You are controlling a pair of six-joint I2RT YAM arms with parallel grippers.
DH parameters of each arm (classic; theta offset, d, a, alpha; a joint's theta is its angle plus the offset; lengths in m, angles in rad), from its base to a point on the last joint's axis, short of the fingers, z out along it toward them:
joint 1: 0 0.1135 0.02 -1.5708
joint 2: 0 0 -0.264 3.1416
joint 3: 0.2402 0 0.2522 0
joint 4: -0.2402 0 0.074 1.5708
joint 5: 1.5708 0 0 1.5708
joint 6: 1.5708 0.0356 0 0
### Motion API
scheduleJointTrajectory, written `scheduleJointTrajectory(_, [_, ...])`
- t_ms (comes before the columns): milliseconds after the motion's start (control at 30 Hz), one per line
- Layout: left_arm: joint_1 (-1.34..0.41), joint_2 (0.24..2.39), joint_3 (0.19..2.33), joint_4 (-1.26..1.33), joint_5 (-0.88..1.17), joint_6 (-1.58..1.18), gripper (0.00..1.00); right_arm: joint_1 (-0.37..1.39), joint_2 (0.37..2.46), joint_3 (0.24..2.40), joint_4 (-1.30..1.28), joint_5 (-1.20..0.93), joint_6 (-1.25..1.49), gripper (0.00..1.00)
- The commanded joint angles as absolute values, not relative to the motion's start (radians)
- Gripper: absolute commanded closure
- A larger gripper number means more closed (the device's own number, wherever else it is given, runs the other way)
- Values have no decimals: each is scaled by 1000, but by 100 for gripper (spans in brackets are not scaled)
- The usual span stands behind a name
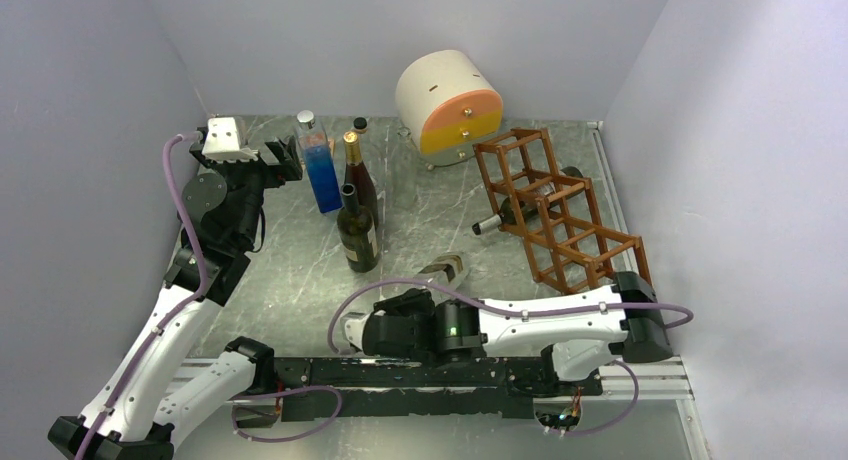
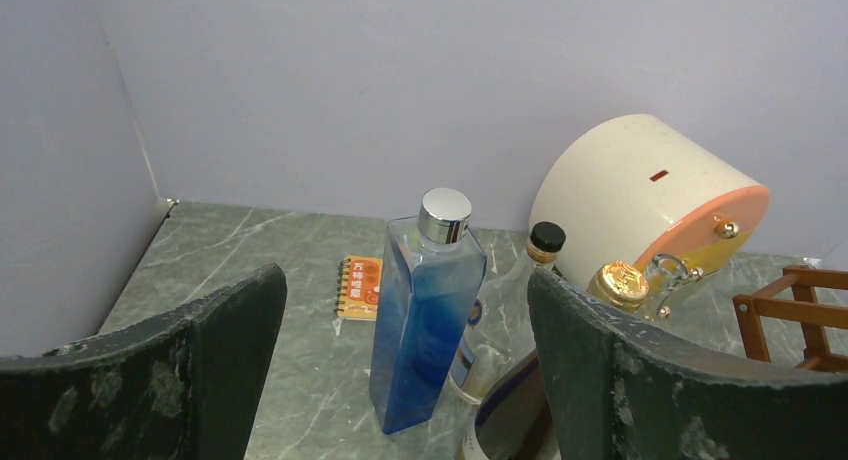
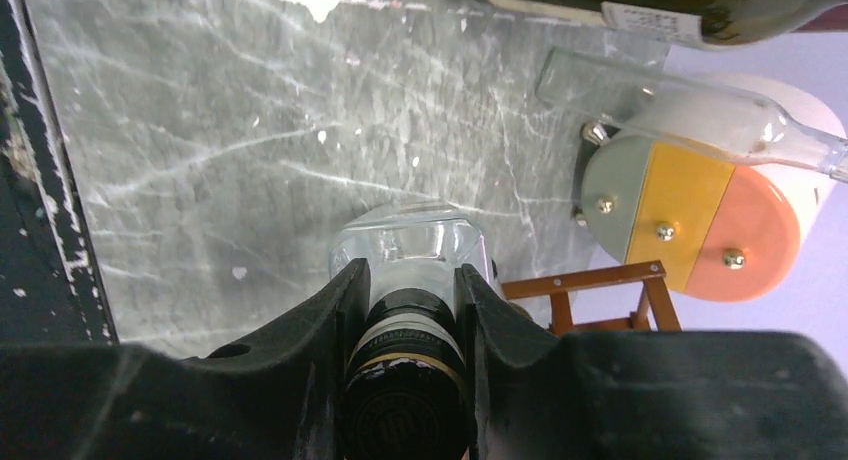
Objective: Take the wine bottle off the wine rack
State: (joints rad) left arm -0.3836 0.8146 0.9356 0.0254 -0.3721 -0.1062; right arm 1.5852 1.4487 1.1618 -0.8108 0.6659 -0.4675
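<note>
The reddish-brown wine rack (image 1: 560, 212) stands at the right of the table, and its bars (image 3: 590, 280) show beyond my right fingers. A clear-glass wine bottle (image 1: 447, 270) with a black cap (image 3: 410, 380) lies tilted off the rack, left of it. My right gripper (image 1: 425, 294) (image 3: 410, 290) is shut on that bottle's neck. A dark bottle (image 1: 515, 216) still lies in a rack cell, its neck poking out to the left. My left gripper (image 1: 284, 162) (image 2: 400, 380) is open and holds nothing, just left of a blue square bottle (image 1: 321, 170) (image 2: 425, 320).
Beside the blue bottle stand a dark green bottle (image 1: 358, 232), a gold-topped bottle (image 1: 355, 170) and a clear black-capped one (image 2: 545, 245). A round cream box with orange and yellow drawers (image 1: 448, 105) (image 3: 690, 195) sits at the back. An orange notebook (image 2: 360, 288) lies behind the blue bottle.
</note>
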Motion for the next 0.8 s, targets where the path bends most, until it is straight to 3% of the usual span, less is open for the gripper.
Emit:
scheduleJointTrajectory(0, [-393,808,945,46,-357,-112,6,1550,1348,1210,-726,651,-461,100])
scheduleJointTrajectory(200, [-392,813,947,43,-349,-118,6,1279,1274,1314,-640,413,-289,100])
scheduleJointTrajectory(533, [-393,823,946,43,-352,-117,6,921,1247,1343,-358,136,-225,100])
scheduleJointTrajectory(767, [-393,831,948,41,-349,-118,6,819,1380,1456,-360,-9,-204,100])
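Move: The clear wine bottle is already held by its neck in the right hand; the open table spot it is carried toward lies about 22 cm ahead, level sideways and some 17 cm below. The dark green bottle stands about 16 cm ahead and 15 cm left, the brown gold-topped one roughly 9 cm beyond it; the rack is some 23 cm ahead and 32 cm right. From the left hand the spot lies about 34 cm right, 3 cm ahead and 39 cm below. The clear bottle, still pinched at the neck, is carried up and then mostly forward by the right hand, about 17 cm out and 11 cm higher, towards the open table right of the dark bottles. On the way the wrist rolls, left side rising, and turns clockwise, nearly 60 degrees in all, swinging the bottle's body from slanting sideways to hanging down; the fingers keep their hold. ##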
